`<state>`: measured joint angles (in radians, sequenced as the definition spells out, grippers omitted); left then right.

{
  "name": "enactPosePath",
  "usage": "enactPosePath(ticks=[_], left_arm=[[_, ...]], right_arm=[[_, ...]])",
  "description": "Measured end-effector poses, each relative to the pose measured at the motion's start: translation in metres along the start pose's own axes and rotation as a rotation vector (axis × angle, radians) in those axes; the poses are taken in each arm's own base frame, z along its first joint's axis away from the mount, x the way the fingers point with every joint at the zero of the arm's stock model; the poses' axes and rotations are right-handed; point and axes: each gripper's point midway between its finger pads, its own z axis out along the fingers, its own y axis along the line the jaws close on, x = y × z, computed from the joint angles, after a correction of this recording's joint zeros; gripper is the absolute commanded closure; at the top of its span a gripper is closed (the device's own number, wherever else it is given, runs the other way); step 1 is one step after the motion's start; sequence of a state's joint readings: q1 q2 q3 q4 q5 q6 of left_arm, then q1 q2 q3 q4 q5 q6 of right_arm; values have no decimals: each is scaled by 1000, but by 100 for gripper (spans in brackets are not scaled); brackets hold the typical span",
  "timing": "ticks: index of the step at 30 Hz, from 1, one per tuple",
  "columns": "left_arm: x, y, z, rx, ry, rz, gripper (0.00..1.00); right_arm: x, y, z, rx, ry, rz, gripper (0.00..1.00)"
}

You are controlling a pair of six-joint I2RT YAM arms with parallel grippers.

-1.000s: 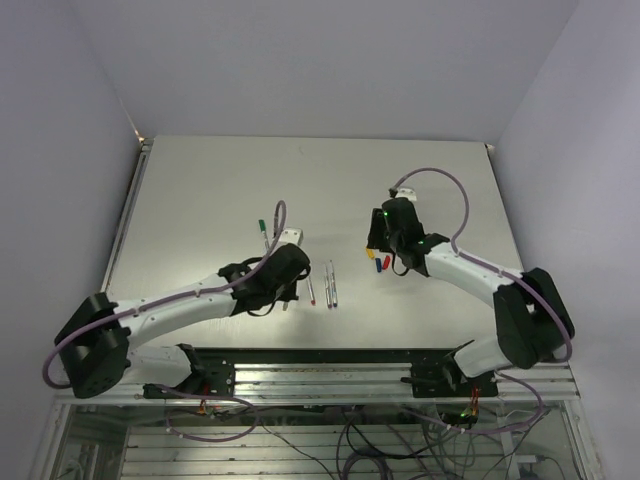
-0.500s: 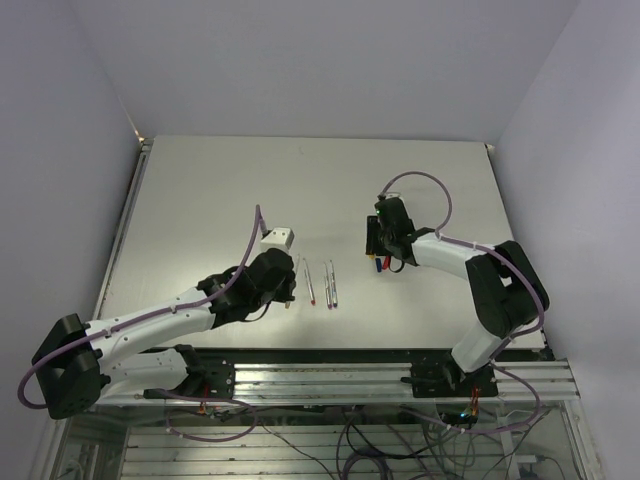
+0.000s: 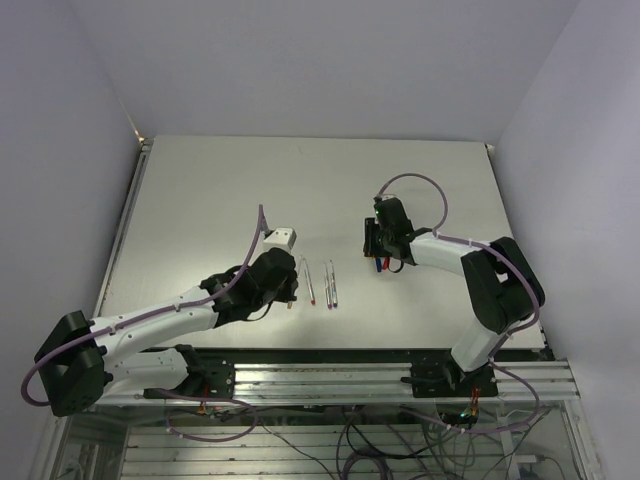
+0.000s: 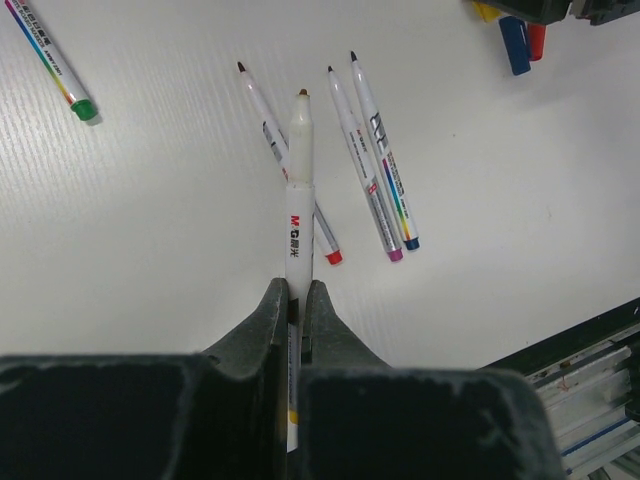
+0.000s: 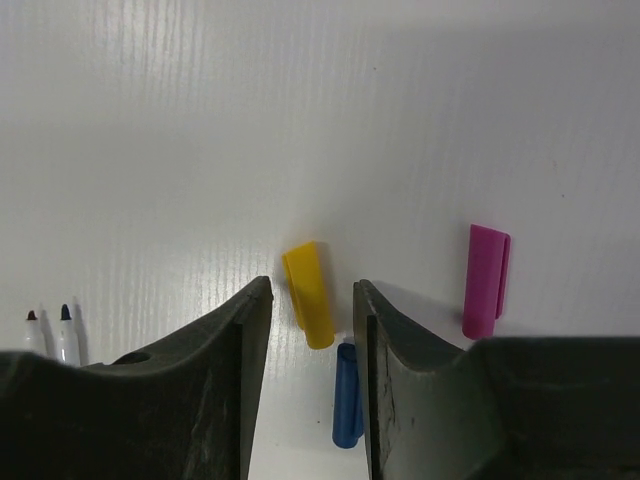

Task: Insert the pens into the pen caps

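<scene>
My left gripper [image 4: 297, 290] is shut on a white pen [image 4: 299, 205], which points forward above the table with its bare tip [image 4: 302, 95] out. Beyond it lie three uncapped pens with red [image 4: 260, 110], purple [image 4: 362, 180] and blue [image 4: 385, 160] ends. A pen with a green end [image 4: 48, 60] lies at the far left. My right gripper [image 5: 311, 287] is open and low over the caps. The yellow cap [image 5: 309, 294] lies between its fingers without touching them. The blue cap [image 5: 346, 395] lies just nearer, by the right finger. A purple cap [image 5: 485, 280] lies outside to the right.
From above, the three loose pens [image 3: 328, 285] lie between the two arms, near the table's front edge. My left gripper [image 3: 288, 298] is just left of them and my right gripper [image 3: 377, 252] is to their right. A red cap [image 4: 537, 40] lies beside the blue one.
My right gripper has come down over the caps and its jaws have narrowed around the yellow cap. My left gripper moved only slightly with the pen, then held still.
</scene>
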<state>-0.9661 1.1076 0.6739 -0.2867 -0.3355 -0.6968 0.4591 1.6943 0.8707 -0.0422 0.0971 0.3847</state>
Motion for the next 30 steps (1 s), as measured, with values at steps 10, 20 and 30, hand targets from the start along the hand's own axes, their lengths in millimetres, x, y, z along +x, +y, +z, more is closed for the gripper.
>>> enactPosePath(ticks=[10, 20, 30], left_arm=[[3, 1, 2, -5, 6, 2, 93], [3, 2, 2, -6, 6, 3, 93], [4, 0, 8, -6, 8, 13, 93]], right_arm=[[2, 2, 6, -11, 6, 1, 76], [3, 3, 7, -11, 15, 13, 100], [3, 4, 4, -21, 22, 10, 100]])
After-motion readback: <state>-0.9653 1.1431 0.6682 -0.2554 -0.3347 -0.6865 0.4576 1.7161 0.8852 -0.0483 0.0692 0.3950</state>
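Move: The yellow pen cap lies on the table practically between the right hand's open fingertips, about 1 cm below the hand point. Of this cap, the blue cap lies about 4 cm back and 2 cm to the right, the red cap 3 cm back and 4 cm right, the pink cap 5 cm right and 1 cm farther out. From the left hand, which already holds a pen, the yellow cap is some 14 cm ahead, 17 cm right and 11 cm down. The yellow cap is pinched where it lies: the right hand settles under 1 cm down with a slight drift left, fingers straddling the cap and still pointing steeply down and forward. Then the fingers close from about a third open to nearly shut, both pads coming onto its sides, and keep their hold almost in place. ##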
